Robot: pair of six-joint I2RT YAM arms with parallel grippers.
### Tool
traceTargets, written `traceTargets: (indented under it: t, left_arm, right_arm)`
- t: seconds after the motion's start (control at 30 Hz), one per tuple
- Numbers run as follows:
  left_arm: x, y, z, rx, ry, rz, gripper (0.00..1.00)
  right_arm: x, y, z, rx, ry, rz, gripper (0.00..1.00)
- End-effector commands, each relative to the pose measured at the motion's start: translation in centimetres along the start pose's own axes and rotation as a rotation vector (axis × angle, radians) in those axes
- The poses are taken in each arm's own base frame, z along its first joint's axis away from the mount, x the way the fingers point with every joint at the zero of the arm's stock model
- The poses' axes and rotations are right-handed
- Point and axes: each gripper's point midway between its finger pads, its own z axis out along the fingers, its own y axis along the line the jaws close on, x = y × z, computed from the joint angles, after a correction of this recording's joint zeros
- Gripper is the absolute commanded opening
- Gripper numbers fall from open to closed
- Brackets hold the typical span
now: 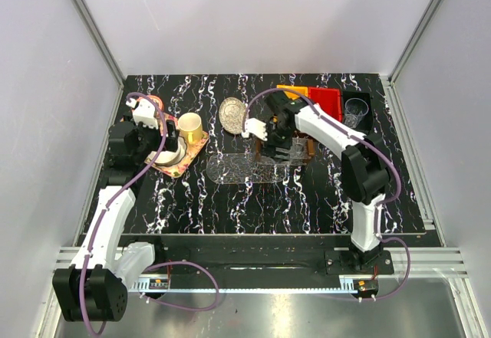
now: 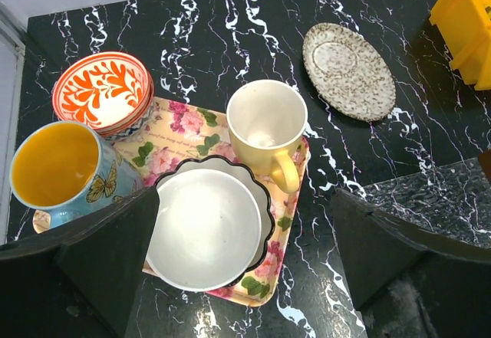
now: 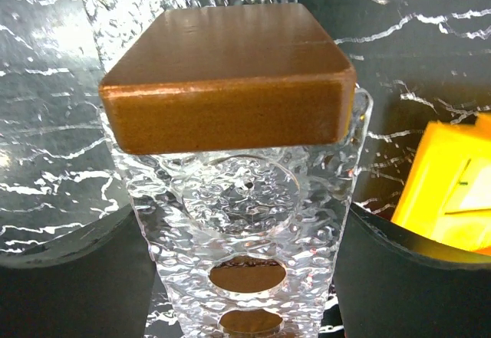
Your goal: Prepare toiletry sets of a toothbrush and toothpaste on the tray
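The clear oval tray [image 1: 234, 171] lies at the table's middle; its patterned surface also shows in the left wrist view [image 2: 433, 192] and the right wrist view [image 3: 46, 123]. No toothbrush or toothpaste is in view. My right gripper [image 1: 278, 142] [image 3: 242, 231] hangs at the tray's far right end, both fingers pressed against a clear textured holder [image 3: 245, 200] with round holes and a brown wooden block [image 3: 230, 77] at its far end. My left gripper [image 1: 149, 127] [image 2: 244, 208] hovers wide open over a white bowl [image 2: 203, 227], holding nothing.
A floral square tray [image 1: 180, 171] [image 2: 288, 200] at the left carries the white bowl, a yellow mug [image 2: 265, 123], a blue cup [image 2: 57, 169] and an orange patterned bowl [image 2: 100, 93]. A round silvery dish [image 1: 232, 114] [image 2: 349, 70] sits behind. Orange [image 1: 293, 91], red [image 1: 326, 100] and black [image 1: 354, 108] bins stand back right.
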Motion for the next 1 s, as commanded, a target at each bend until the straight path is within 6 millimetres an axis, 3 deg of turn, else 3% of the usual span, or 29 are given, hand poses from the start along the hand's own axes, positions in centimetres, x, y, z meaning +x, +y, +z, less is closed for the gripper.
traceTargets:
  t: [0.0,0.37,0.57,0.97]
  left_arm:
    - [-3.2,1.0,0.0,-0.043,-0.099,0.036,0.99]
    - [-2.9,1.7,0.0,-0.083,-0.106,0.055,0.99]
    - [-2.7,2.1,-0.1,-0.107,-0.103,0.067,0.99]
    - [-2.2,2.4,-0.1,-0.121,-0.091,0.069,0.99]
  right_arm:
    - [-2.2,0.5,-0.2,-0.017,0.030,0.026,0.57]
    - [-5.4,2.0,2.1,-0.085,0.077,0.031,0.57]
    - [-5.9,2.8,3.5,-0.102,0.110,0.038,0.56]
    - [-7.6,2.7,4.7,-0.077,0.118,0.042,0.54]
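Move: The right hand holds the clear rack with brown ends; the clear tray's middle lies roughly 10 cm to its left, 4 cm back and 9 cm below. The speckled plate is about 15 cm left and 12 cm ahead, the yellow box some 15 cm ahead and 4 cm right. From the left hand the tray is around 30 cm right, 15 cm back and 22 cm below. Keeping its grip, the right hand carries the rack about 7 cm left, sinking some 3 cm towards the tray. ##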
